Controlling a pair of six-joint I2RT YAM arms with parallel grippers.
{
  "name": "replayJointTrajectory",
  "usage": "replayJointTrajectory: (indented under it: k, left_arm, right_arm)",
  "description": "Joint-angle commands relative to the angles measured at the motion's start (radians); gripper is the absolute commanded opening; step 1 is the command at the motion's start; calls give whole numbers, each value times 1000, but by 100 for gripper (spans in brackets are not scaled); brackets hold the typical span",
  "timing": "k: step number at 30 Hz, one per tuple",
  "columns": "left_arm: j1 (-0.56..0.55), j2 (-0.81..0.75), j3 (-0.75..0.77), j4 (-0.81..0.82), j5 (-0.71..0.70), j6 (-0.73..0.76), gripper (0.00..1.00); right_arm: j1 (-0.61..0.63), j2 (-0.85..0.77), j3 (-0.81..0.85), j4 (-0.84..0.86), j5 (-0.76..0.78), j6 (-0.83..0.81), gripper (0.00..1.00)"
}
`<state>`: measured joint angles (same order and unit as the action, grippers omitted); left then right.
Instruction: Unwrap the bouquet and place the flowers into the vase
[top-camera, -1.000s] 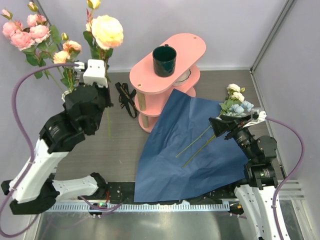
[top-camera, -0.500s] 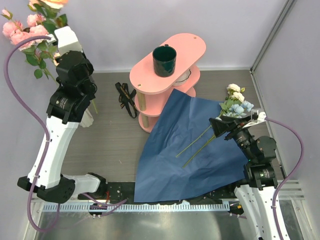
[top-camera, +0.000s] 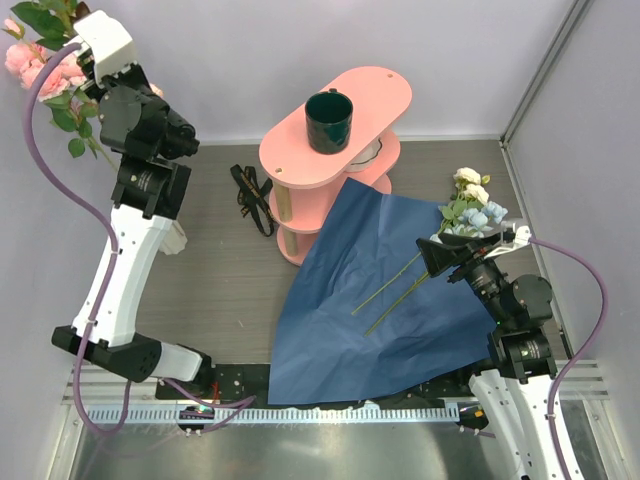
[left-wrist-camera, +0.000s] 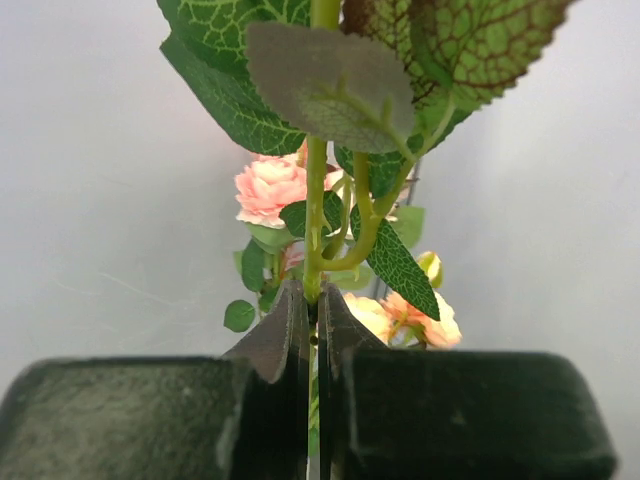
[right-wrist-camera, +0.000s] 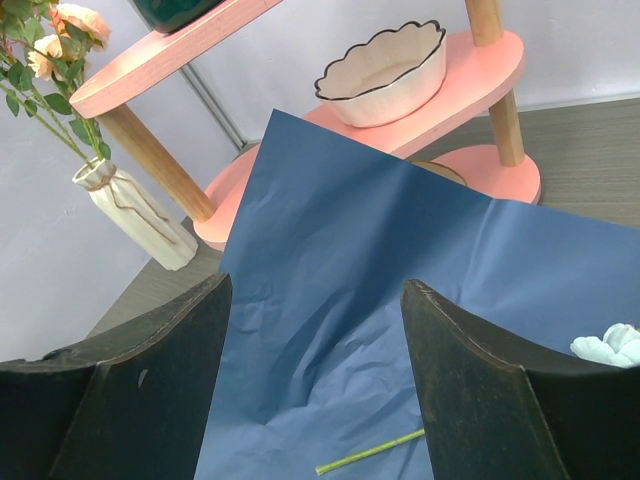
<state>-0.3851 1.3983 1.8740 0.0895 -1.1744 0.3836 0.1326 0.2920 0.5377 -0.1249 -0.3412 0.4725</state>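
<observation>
My left gripper (left-wrist-camera: 312, 295) is shut on the green stem (left-wrist-camera: 315, 200) of a leafy flower. In the top view it is raised high at the far left corner (top-camera: 70, 20), above the pink and peach flowers (top-camera: 30, 62) that stand in the cream ribbed vase (right-wrist-camera: 135, 215). The arm hides most of that vase (top-camera: 173, 238). The bouquet is undone: its blue wrapping paper (top-camera: 380, 300) lies spread flat and the black ribbon (top-camera: 255, 195) lies apart. Two flowers (top-camera: 475, 205) rest on the paper. My right gripper (right-wrist-camera: 315, 330) hangs open over it, holding nothing.
A pink tiered shelf (top-camera: 385, 90) stands at the back middle with a dark green mug (top-camera: 329, 120) on top and a scalloped bowl (right-wrist-camera: 385, 75) on a lower tier. Walls close in on the left, back and right.
My left arm has lifted and swung to the far left corner with the flower, whose peach bloom has gone out of the top view. The right arm has not moved.
</observation>
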Motion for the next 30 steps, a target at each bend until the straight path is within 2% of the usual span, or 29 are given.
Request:
replayJointTrajectory:
  k: [1,21,30]
  left_arm:
    - [49,-2,37,184,-53,113,0]
    - [146,71,-9,227,-70,81,0]
    - [215,114,-56,130,-113,-35,0]
  right_arm:
    - [16,-13,1,31,24,-15,75]
    - [19,-16,4,19,28,-20,75]
    - [22,-10,1,24,30,-18,74]
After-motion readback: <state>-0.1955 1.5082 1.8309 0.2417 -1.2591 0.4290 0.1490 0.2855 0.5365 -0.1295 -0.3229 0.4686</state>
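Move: The white vase stands nearly under the left hand, which already holds a flower by its stem: about 4 cm ahead, 6 cm to the left, its middle some 46 cm below. The pink roses already in the vase fan out about 10 cm ahead and 10 cm left, near hand height. The black ribbon lies 6 cm ahead, 13 cm right and 57 cm down. From the right hand the vase is some 15 cm ahead, 48 cm left and 20 cm lower. Keeping its pinch on the flower stem, the left hand first shifts about 4 cm left, easing slightly back and up, to bring the flower round beside the roses in the vase. It then reverses into a forward and downward move of roughly 5 cm drop, still creeping left, while the wrist turns about 15 degrees counter-clockwise and the fingers stay shut to take the hanging stem towards the vase. ##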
